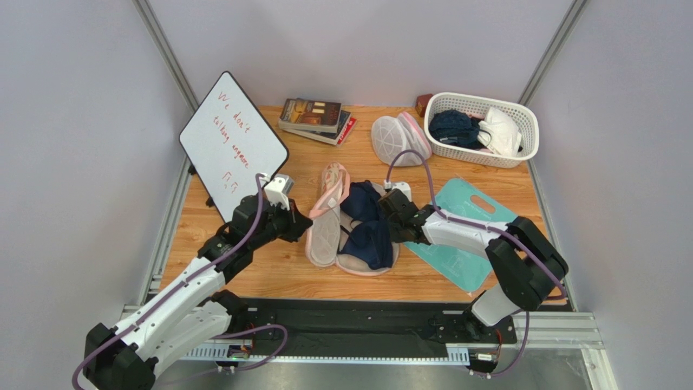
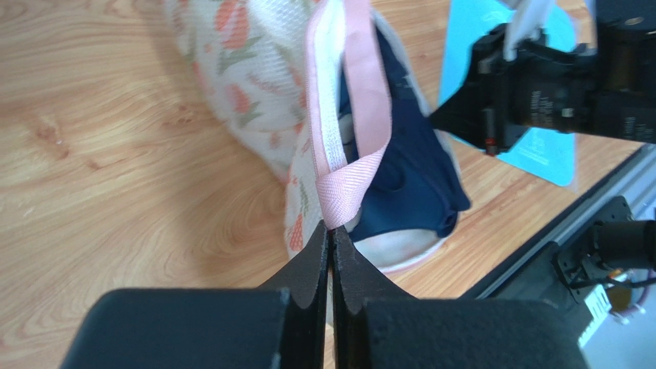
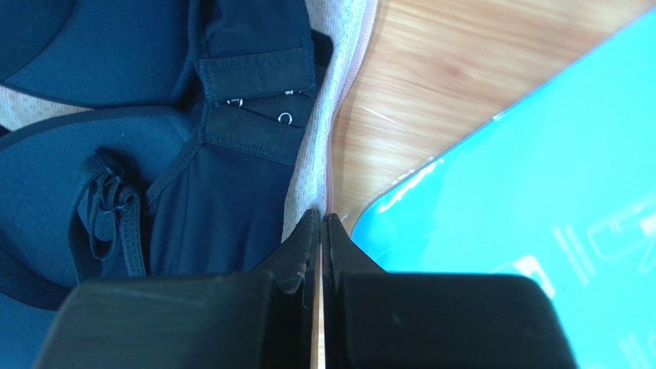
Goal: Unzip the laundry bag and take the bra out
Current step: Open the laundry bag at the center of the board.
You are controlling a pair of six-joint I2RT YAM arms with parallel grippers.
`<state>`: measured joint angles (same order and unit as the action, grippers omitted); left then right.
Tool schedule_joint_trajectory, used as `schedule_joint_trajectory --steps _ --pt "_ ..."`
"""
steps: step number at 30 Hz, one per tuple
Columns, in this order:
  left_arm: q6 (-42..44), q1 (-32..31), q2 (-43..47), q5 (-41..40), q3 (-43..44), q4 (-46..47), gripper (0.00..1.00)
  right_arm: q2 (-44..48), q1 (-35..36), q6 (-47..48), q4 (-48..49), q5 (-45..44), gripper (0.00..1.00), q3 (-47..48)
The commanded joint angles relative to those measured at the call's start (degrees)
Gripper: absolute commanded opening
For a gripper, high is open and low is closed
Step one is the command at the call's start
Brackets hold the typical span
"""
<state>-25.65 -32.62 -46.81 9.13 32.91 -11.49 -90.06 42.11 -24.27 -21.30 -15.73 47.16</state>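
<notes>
The laundry bag (image 1: 324, 231) lies unzipped on the wooden table, its floral upper shell (image 2: 246, 69) folded up to the left. The navy bra (image 1: 370, 237) (image 2: 412, 181) (image 3: 115, 177) rests inside on the lower shell. My left gripper (image 1: 302, 224) (image 2: 331, 228) is shut on the bag's pink loop strap (image 2: 363, 115). At the bag's right rim my right gripper (image 1: 390, 218) (image 3: 321, 216) is shut, its tips pinching the pink-edged lining beside the bra's hook band (image 3: 258, 115).
A teal cutting board (image 1: 472, 213) (image 3: 539, 192) lies right of the bag, under my right arm. Behind stand a tilted whiteboard (image 1: 232, 142), stacked books (image 1: 315, 119), a white mesh dome bag (image 1: 398, 138) and a white basket (image 1: 490, 156) of clothes.
</notes>
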Motion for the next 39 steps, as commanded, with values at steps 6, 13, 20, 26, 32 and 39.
schedule_joint_trajectory --steps 6,13,20,26,32,39 --pt "-6.3 0.0 3.8 -6.0 -8.5 -0.1 0.0 6.8 -2.8 -2.4 -2.3 -4.0 0.0 -4.1" --pt "-10.9 0.0 5.0 -13.9 -9.3 -9.6 0.0 6.6 -2.8 -2.9 -2.2 -4.1 0.0 -4.6" --pt "-12.1 0.0 10.1 -18.6 -7.5 -19.6 0.72 6.2 -2.7 -2.9 -1.6 -3.7 0.0 -3.7" --pt "-9.0 0.0 9.2 -18.9 -1.5 -24.3 1.0 6.7 -2.7 -2.3 -3.1 -3.0 0.07 -1.3" --pt "-3.4 0.0 7.3 -16.1 6.0 -25.7 1.0 10.8 -2.7 -1.0 -8.4 -2.9 0.41 2.1" --pt "1.6 1.2 1.5 -10.4 11.6 -25.1 1.0 17.6 -2.7 2.4 -12.6 3.3 0.71 4.5"
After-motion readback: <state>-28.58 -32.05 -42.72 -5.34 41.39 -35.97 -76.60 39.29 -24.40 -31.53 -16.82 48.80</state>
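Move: From the left hand, which holds the bag's pink strap, the bare table where the flap is to go lies about 8 cm left, 1 cm ahead and 16 cm below; the raised flap is 3 cm right, 4 cm ahead and 10 cm below, and the bra 16 cm right, 4 cm ahead, 15 cm down. The right hand holds the bag's right rim: the cutting board's middle lies some 20 cm right, level ahead, and the bra 9 cm left, 1 cm ahead. Down and left, swinging counter-clockwise and easing back, the left hand carries the strap about 8 cm lower and 8 cm left, opens wide to let go, and rises clear about 8 cm. The right hand first drags the rim another 4 cm right against the cutting board, holds it there, then opens and lifts off some 6 cm. ##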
